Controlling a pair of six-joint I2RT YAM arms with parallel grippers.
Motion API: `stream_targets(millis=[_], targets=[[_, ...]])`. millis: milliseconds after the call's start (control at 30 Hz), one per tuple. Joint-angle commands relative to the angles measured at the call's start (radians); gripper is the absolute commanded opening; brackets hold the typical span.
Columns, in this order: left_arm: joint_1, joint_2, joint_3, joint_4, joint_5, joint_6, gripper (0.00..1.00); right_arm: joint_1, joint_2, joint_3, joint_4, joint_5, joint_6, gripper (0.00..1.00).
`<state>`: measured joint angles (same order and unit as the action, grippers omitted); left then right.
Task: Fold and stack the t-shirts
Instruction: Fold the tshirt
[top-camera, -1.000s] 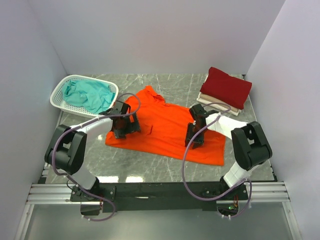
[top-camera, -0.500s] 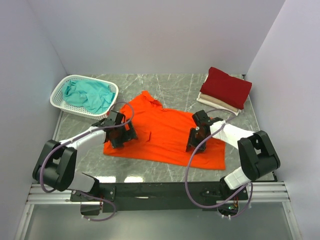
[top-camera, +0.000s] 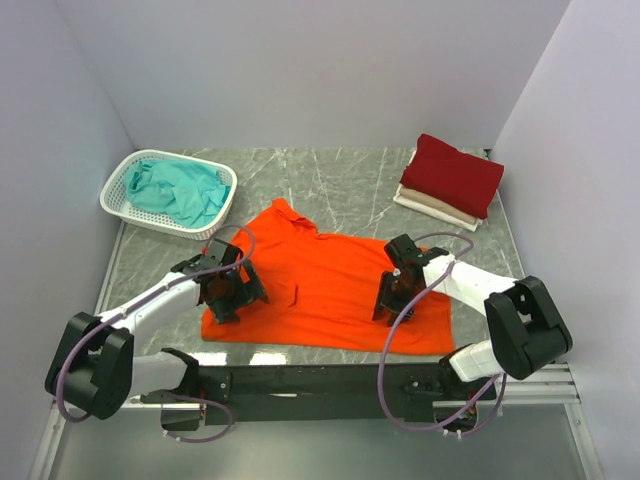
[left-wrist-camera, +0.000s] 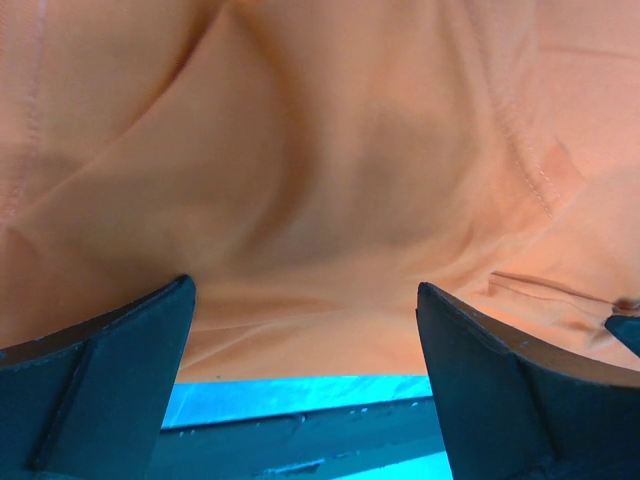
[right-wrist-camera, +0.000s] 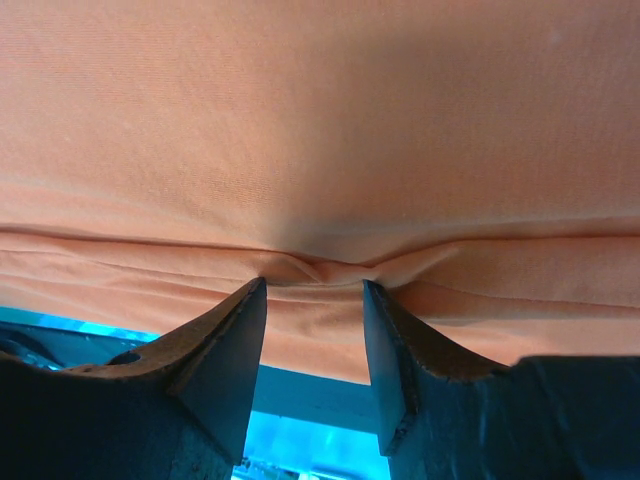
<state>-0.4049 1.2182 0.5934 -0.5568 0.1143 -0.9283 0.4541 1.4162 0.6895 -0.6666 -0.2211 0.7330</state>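
Note:
The bright orange t-shirt (top-camera: 320, 285) lies spread flat near the table's front edge. My left gripper (top-camera: 222, 292) rests on its left side with jaws wide open. In the left wrist view orange cloth (left-wrist-camera: 320, 150) lies between the fingers of this gripper (left-wrist-camera: 305, 290). My right gripper (top-camera: 394, 296) presses on the shirt's right part. Its jaws (right-wrist-camera: 314, 286) stand partly apart, with a small pucker of orange cloth (right-wrist-camera: 320, 120) bunched between the tips. The dark red t-shirt (top-camera: 452, 175) lies folded on the folded cream-white t-shirt (top-camera: 432, 208) at the back right. The teal t-shirt (top-camera: 180, 190) is crumpled in the basket.
A white lattice basket (top-camera: 115, 185) stands at the back left by the left wall. The folded stack sits close to the right wall. Grey marble tabletop (top-camera: 340, 185) shows behind the orange shirt. The black base rail (top-camera: 320, 380) runs along the near edge.
Both grippers have slid toward the near edge, and the orange t-shirt has moved with them, away from the basket and the stack. Jaw openings look the same.

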Motion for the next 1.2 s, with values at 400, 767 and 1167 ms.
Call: stream_targets(millis=[400, 767, 1167], targets=[[-0.008, -0.042, 0.215, -0.186, -0.068, 0.008, 0.99, 0.018, -0.051, 0.182, -0.24, 0.17, -0.014, 0.52], [-0.008, 0.128, 0.5, -0.105, -0.099, 0.106, 1.0, -0.27, 0.032, 0.376, -0.205, 0.213, -0.194, 0.54], [0.011, 0.383, 0.775, -0.029, -0.081, 0.206, 0.99, -0.572, 0.28, 0.558, -0.062, 0.282, -0.288, 0.51]])
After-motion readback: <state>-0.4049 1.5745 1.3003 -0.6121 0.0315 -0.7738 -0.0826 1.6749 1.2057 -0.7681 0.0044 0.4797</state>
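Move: The t-shirt's far collar end lies about 25 cm ahead of the left hand and 10 cm right, a centimetre lower; the laundry basket is some 32 cm ahead and 27 cm left. From the right hand the shirt's far right corner is about 18 cm ahead and 18 cm right, a centimetre lower, and the folded stack some 37 cm ahead and 23 cm right. Both hands lift off and reach some 17 cm forward towards the t-shirt's far corners, right hand veering right. ##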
